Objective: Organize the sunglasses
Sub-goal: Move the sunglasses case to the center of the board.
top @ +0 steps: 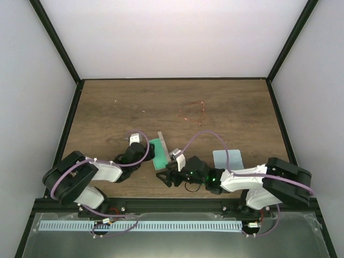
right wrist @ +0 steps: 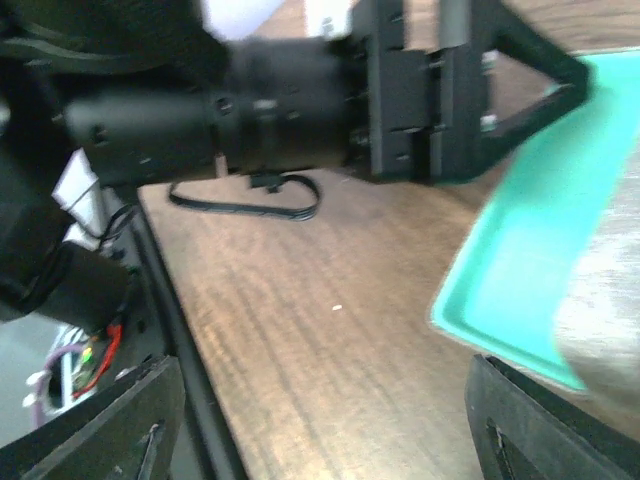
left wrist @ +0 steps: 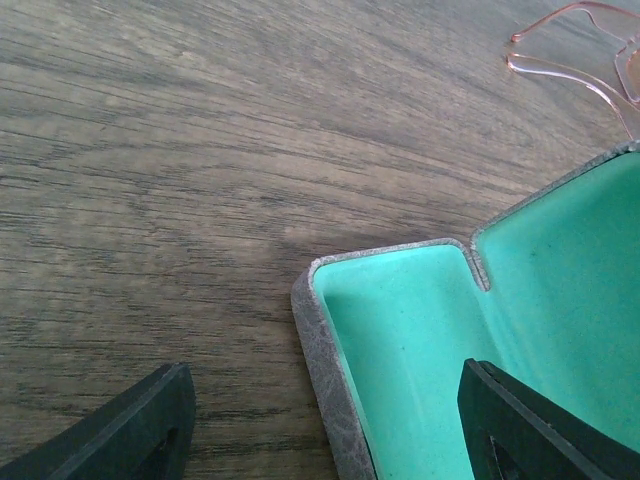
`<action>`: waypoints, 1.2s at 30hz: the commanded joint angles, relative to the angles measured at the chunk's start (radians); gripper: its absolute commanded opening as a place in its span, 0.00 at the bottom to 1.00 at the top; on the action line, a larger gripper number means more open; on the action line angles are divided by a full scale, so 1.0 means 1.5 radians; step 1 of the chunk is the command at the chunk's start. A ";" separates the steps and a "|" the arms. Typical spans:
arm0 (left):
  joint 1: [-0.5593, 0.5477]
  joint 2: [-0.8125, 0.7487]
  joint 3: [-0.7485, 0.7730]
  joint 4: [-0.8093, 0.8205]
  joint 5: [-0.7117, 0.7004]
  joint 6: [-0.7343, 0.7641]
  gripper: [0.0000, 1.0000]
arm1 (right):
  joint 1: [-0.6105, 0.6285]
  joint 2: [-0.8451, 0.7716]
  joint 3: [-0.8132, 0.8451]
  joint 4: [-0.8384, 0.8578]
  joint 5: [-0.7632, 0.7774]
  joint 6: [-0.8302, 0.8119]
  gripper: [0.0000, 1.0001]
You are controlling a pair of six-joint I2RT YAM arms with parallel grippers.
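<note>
The sunglasses (top: 193, 114), a thin red wire frame, lie on the wooden table beyond the middle; they also show at the top right of the left wrist view (left wrist: 575, 50). A grey case (top: 158, 152) lies open, green lining up. My left gripper (top: 148, 153) is open and straddles the case's long side wall (left wrist: 330, 360). One of its fingers (left wrist: 130, 430) is over the table and the other is over the lining. My right gripper (top: 163, 177) is open just near of the case (right wrist: 530, 260), with only bare table between its fingers (right wrist: 550, 430).
A pale blue cloth (top: 228, 159) lies flat to the right of the case, next to the right arm. The left arm's black wrist (right wrist: 300, 90) fills the top of the right wrist view. The table's front rail (right wrist: 170, 330) runs close to my right gripper.
</note>
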 commanded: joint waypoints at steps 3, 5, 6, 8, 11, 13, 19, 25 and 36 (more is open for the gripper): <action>0.001 0.028 -0.010 -0.075 0.022 -0.011 0.75 | 0.004 -0.020 0.014 -0.051 0.139 0.007 0.80; 0.000 0.032 -0.005 -0.076 0.021 -0.009 0.75 | 0.006 -0.020 0.017 -0.060 0.137 0.011 0.79; 0.001 0.033 0.000 -0.077 0.019 -0.009 0.75 | 0.007 -0.016 0.017 -0.057 0.131 0.012 0.79; 0.001 0.042 0.009 -0.083 0.013 -0.005 0.75 | 0.008 0.005 0.016 -0.040 0.110 0.016 0.77; 0.000 0.062 0.028 -0.086 0.000 -0.001 0.75 | 0.008 0.055 0.017 0.002 0.089 0.027 0.63; 0.001 0.082 0.042 -0.087 -0.006 0.002 0.75 | 0.007 0.086 0.028 0.015 0.087 0.030 0.51; 0.001 0.133 0.061 -0.082 -0.017 0.006 0.75 | 0.002 0.141 0.079 -0.005 0.115 0.021 0.39; 0.001 0.146 0.062 -0.078 -0.021 0.005 0.75 | -0.033 0.188 0.100 -0.006 0.097 0.022 0.40; 0.001 0.155 0.062 -0.078 -0.025 0.004 0.75 | -0.096 0.226 0.134 -0.012 0.080 -0.008 0.40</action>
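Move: The open sunglasses case stands with its left wall between my left fingers; its middle is about 4 cm to the right of my left hand, 1 cm back and 1 cm below. From my right hand that middle is some 11 cm ahead, 2 cm left and 9 cm below. From my left hand, the pink glasses lie about 17 cm ahead and 18 cm right. The pale blue pad is roughly 25 cm right and 8 cm ahead of my right hand. I bring my right hand down and forward to the near end of the case, about 7 cm each way, tipping its left-pointing fingers down some 10 degrees, turning them a little clockwise and half-closing them beside the near rim, then pushing forward. Meanwhile my left hand, still wide open astride the left wall, eases about 3.5 cm forward and slightly right. ##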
